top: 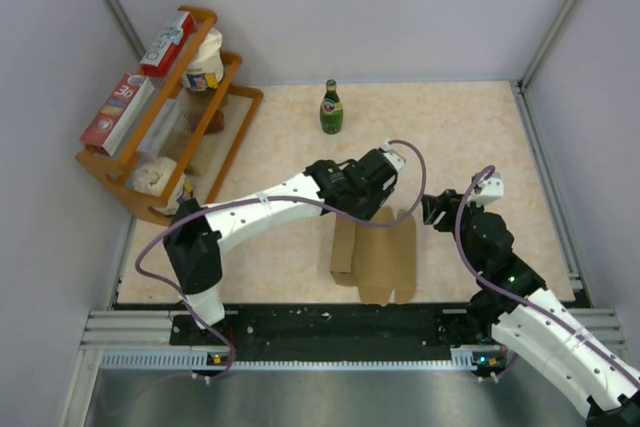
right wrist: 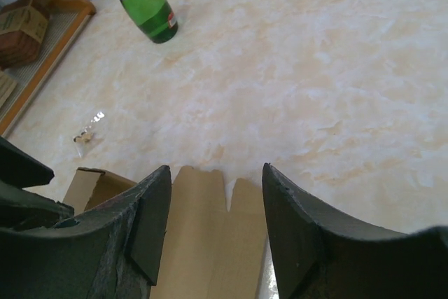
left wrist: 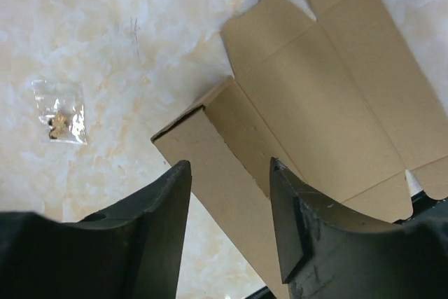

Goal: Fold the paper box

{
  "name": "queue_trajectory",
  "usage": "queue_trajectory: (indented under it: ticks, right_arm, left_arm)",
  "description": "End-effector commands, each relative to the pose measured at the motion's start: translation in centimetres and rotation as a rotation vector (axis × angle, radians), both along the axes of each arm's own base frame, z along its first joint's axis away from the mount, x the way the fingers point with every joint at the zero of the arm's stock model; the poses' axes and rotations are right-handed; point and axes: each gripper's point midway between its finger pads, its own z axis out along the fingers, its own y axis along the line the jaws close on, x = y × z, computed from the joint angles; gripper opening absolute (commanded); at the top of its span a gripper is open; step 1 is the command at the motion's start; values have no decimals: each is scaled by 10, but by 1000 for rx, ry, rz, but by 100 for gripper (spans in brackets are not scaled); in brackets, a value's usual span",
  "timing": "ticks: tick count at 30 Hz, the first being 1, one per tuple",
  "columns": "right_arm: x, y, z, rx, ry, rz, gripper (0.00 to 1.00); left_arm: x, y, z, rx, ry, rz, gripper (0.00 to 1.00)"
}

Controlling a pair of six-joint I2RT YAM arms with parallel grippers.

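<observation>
The paper box (top: 385, 257) is a brown cardboard sheet lying mostly flat near the table's front edge. Its left panel (top: 343, 247) is folded up. My left gripper (top: 372, 205) hovers over the sheet's far left part. In the left wrist view its jaws (left wrist: 229, 173) stand open above the raised panel (left wrist: 210, 152), touching nothing, and the flat sheet (left wrist: 322, 103) spreads to the right. My right gripper (top: 432, 209) sits off the sheet's far right corner. In the right wrist view it is open (right wrist: 215, 173), with the notched flaps (right wrist: 210, 229) showing between the fingers, apart from them.
A green bottle (top: 331, 108) stands at the back centre. A wooden rack (top: 165, 147) with red-and-white printed boxes and jars fills the back left. A small clear plastic bag (left wrist: 59, 113) lies on the table left of the sheet. The table's black front edge (top: 330, 319) runs close in front of the sheet.
</observation>
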Motion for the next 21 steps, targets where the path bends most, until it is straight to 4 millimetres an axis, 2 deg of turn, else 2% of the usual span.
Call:
queue_trajectory:
  ticks: [1,8,14,21]
  right_arm:
    - [-2,-16,-1,3,10,-84,55]
    - [-4,-15,-3,8,19,-78,56]
    - [-3,-16,-2,5,15,-80,56]
    - [-3,-18,6,8,2,-88,56]
  left_arm:
    - [-4,16,0,190,-32,49,59]
    - [-11,18,-8,306,-54,89,67]
    - [-16,28,-19,387,-74,158,71]
    - [-26,18,-34,346,-24,150,72]
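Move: The folded side of the paper box stands below the left hand, its middle about 5 cm back, 5 cm to the left and roughly 8 cm down. The box's flat panel lies some 5 cm back, 3 cm to the right and 10 cm below; a small plastic bag lies about 9 cm ahead, 16 cm left, on the table. From the right hand the folded side is around 18 cm left, 5 cm back and 11 cm down. Down towards the folded side of the box comes the empty left hand, sinking about 3 cm while drawing back and then also shifting left, some 2 cm each. Its left side rolls up by about 20 degrees, so the fingers stop leaning right, and they spread wider; no touch can be seen. The right hand, also empty, drifts slightly left and down. ##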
